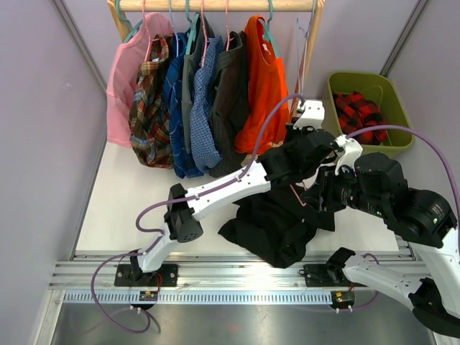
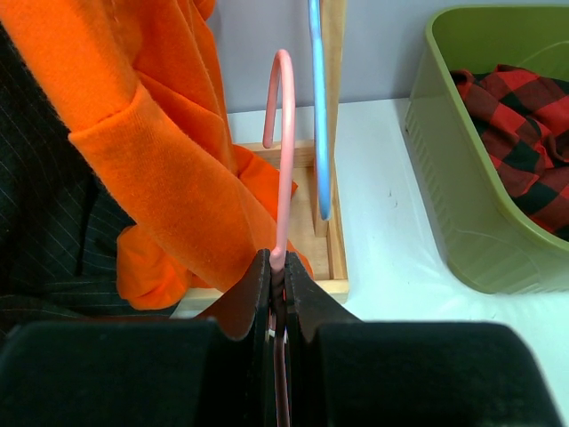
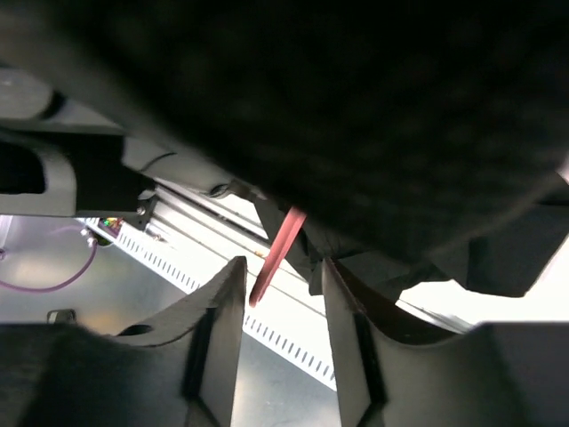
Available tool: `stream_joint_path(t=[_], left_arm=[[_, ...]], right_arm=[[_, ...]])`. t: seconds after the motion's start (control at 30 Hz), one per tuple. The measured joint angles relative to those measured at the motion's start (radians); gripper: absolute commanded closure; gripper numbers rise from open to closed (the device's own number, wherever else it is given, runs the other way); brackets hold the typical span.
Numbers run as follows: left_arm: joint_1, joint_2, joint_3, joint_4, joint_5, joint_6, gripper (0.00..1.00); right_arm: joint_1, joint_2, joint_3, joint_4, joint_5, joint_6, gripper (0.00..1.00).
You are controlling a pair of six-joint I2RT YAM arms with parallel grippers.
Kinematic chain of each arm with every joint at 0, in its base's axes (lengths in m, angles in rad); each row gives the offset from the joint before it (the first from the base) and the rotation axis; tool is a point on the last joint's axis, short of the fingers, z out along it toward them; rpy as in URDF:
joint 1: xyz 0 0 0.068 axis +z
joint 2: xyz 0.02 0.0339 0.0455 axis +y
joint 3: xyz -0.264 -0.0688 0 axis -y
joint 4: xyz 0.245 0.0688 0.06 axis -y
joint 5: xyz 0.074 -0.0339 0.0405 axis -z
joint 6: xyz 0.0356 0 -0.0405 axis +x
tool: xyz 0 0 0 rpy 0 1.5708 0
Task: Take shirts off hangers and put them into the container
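My left gripper (image 2: 278, 262) is shut on the neck of a pink hanger (image 2: 284, 151), whose hook stands up in front of the jaws. In the top view a black shirt (image 1: 277, 226) lies on the table between the arms. In the right wrist view my right gripper (image 3: 283, 276) is open above the black shirt (image 3: 356, 116). The pink hanger's end (image 3: 277, 253) pokes between its fingers, touching neither. The olive-green container (image 1: 394, 147) stands at the back right with a red-and-black plaid shirt (image 1: 359, 111) inside.
Several shirts hang from the wooden rail (image 1: 215, 6): pink (image 1: 126, 79), brown-red plaid (image 1: 149, 108), blue checked (image 1: 203, 108), dark grey (image 1: 230, 100) and orange (image 1: 264, 83). A pale blue hanger (image 2: 318, 116) hangs empty over a small wooden frame (image 2: 331, 258).
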Motion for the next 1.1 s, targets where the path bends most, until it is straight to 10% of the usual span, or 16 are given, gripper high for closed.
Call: stream_joint_path(t=[0.4, 0.57, 0.7, 0.9, 1.1], left_arm=[[0.006, -0.042, -0.013, -0.047, 0.030, -0.070, 1.00], [0.012, -0.128, -0.080, -0.031, 0.069, -0.080, 1.00], [0.013, -0.212, -0.167, 0.007, 0.121, -0.094, 0.73], [-0.002, -0.286, -0.246, 0.068, 0.240, -0.119, 0.07], [-0.023, -0.364, -0.386, 0.118, 0.333, -0.140, 0.01]], right_arm=[[0.000, -0.005, -0.003, -0.019, 0.086, 0.010, 0.97], [0.000, -0.011, -0.003, -0.035, 0.113, 0.010, 1.00], [0.000, -0.021, -0.001, -0.044, 0.115, 0.002, 1.00], [0.000, -0.023, 0.003, -0.048, 0.129, -0.002, 1.00], [0.000, -0.028, 0.005, -0.050, 0.132, -0.005, 1.00]])
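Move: The left hand grips the pink hanger by its neck; the corner the right fingers are closing on lies some 21 cm back from that hand, about level sideways and in height. From the right hand that corner is only about 1 cm to the left. The black shirt lies roughly 30 cm below the right hand, 2 cm ahead and 4 cm left, and the container some 32 cm ahead, 20 cm right and 24 cm lower. The right fingers finish closing and pinch the pink hanger's corner while that hand shifts about 3 cm to its right, then hold still, keeping the grip. The left hand, at first still gripping the neck, rises some 5 cm with a brief swing left, then opens wide and lets go as it draws back about 6 cm towards the right hand and sinks slightly at the end, rolling its right side up and turning clockwise, some 15 to 20 degrees each. ##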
